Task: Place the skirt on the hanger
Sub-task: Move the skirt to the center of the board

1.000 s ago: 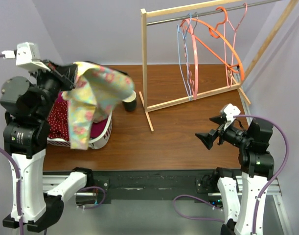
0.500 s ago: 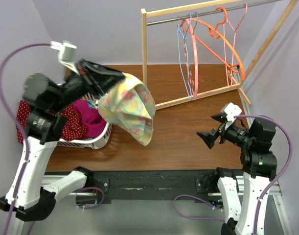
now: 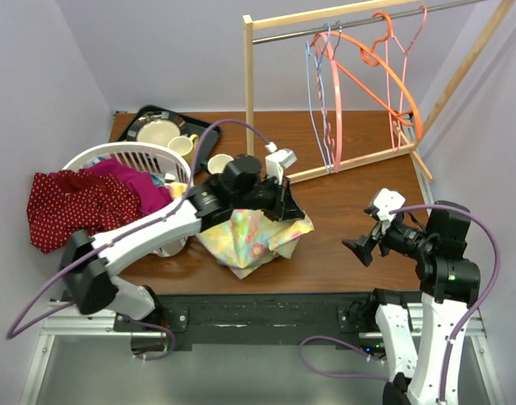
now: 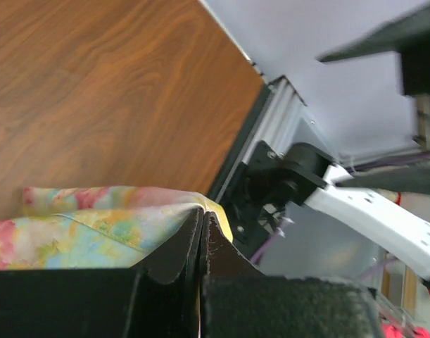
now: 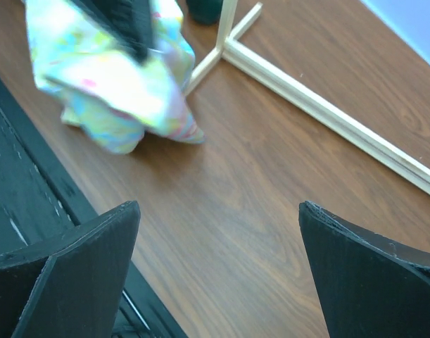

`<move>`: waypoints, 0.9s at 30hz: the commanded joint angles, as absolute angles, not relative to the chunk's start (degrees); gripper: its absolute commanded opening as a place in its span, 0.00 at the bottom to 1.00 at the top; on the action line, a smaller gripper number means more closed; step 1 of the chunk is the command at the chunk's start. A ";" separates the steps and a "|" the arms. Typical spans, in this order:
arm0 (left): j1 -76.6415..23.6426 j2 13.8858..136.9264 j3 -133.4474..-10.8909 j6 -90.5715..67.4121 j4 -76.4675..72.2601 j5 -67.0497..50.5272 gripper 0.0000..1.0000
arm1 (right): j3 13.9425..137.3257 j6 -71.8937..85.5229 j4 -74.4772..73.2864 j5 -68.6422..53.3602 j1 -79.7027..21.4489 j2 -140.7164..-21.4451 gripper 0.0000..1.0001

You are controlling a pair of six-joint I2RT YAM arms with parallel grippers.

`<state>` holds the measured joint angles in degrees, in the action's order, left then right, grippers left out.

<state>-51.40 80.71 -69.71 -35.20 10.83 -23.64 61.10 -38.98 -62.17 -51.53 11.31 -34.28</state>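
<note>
The skirt (image 3: pixel 253 238), a pale yellow floral cloth, lies bunched on the wooden table near its front edge, between the two arms. My left gripper (image 3: pixel 283 211) is stretched across the table and shut on the skirt's upper fold. In the left wrist view the jaws (image 4: pixel 203 227) are pressed together with the skirt's hem (image 4: pixel 95 225) pinched between them. My right gripper (image 3: pixel 363 249) stands wide open to the right of the skirt, holding nothing; its view shows the skirt (image 5: pixel 116 77) at the upper left. An orange hanger (image 3: pixel 367 72), a blue hanger (image 3: pixel 318 101) and a pink hanger (image 3: pixel 407 38) hang on the rack rail.
The wooden rack's post (image 3: pixel 249 101) and base bar (image 3: pixel 342 164) stand behind the skirt. A white laundry basket (image 3: pixel 131 156) with red and magenta clothes (image 3: pixel 72 198) sits at the left. A black tray (image 3: pixel 148 114) with dishes and a mug (image 3: pixel 217 163) lie behind it.
My left arm has swung from above the basket rightward and down, carrying the skirt to the table's middle front. The right arm has barely moved.
</note>
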 commanded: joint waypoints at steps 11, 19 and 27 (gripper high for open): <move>-53.97 105.20 -79.45 -35.08 -2.38 -26.37 0.00 | 58.36 -82.33 -88.04 -56.69 11.51 -38.41 0.99; -51.94 90.64 -76.83 -25.06 9.49 -12.05 0.72 | 51.42 -100.44 -90.00 -59.41 10.99 -42.79 0.99; -52.47 70.16 -61.90 -25.39 20.30 -6.06 0.78 | 46.77 -110.12 -89.65 -55.38 4.06 -49.48 0.99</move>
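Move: The left hand holds the skirt's edge high; the clear spot on the board where that edge is to go is about 7 cm to its right, 3 cm ahead and 14 cm below. The skirt's bulk hangs some 11 cm to its left and 11 cm down, level fore and aft; the dark mug stands 22 cm ahead and 22 cm left. From the open right hand, that spot is about 8 cm ahead, 13 cm left and 15 cm below, the skirt's bulk 4 cm ahead and 31 cm left. The left hand, still pinching the skirt's edge, sinks about 12 cm while reaching some 7 cm to its right and a little forward, opens wide over the clear patch of board and lets go, then climbs back up by roughly the same height and draws left, leaving the skirt. Meanwhile the right hand, fingers staying wide open, lowers about 10 cm almost in place beside the skirt's right edge, turning some 35 degrees counter-clockwise and rolling its left side down so that its fingers swing round towards the skirt. ##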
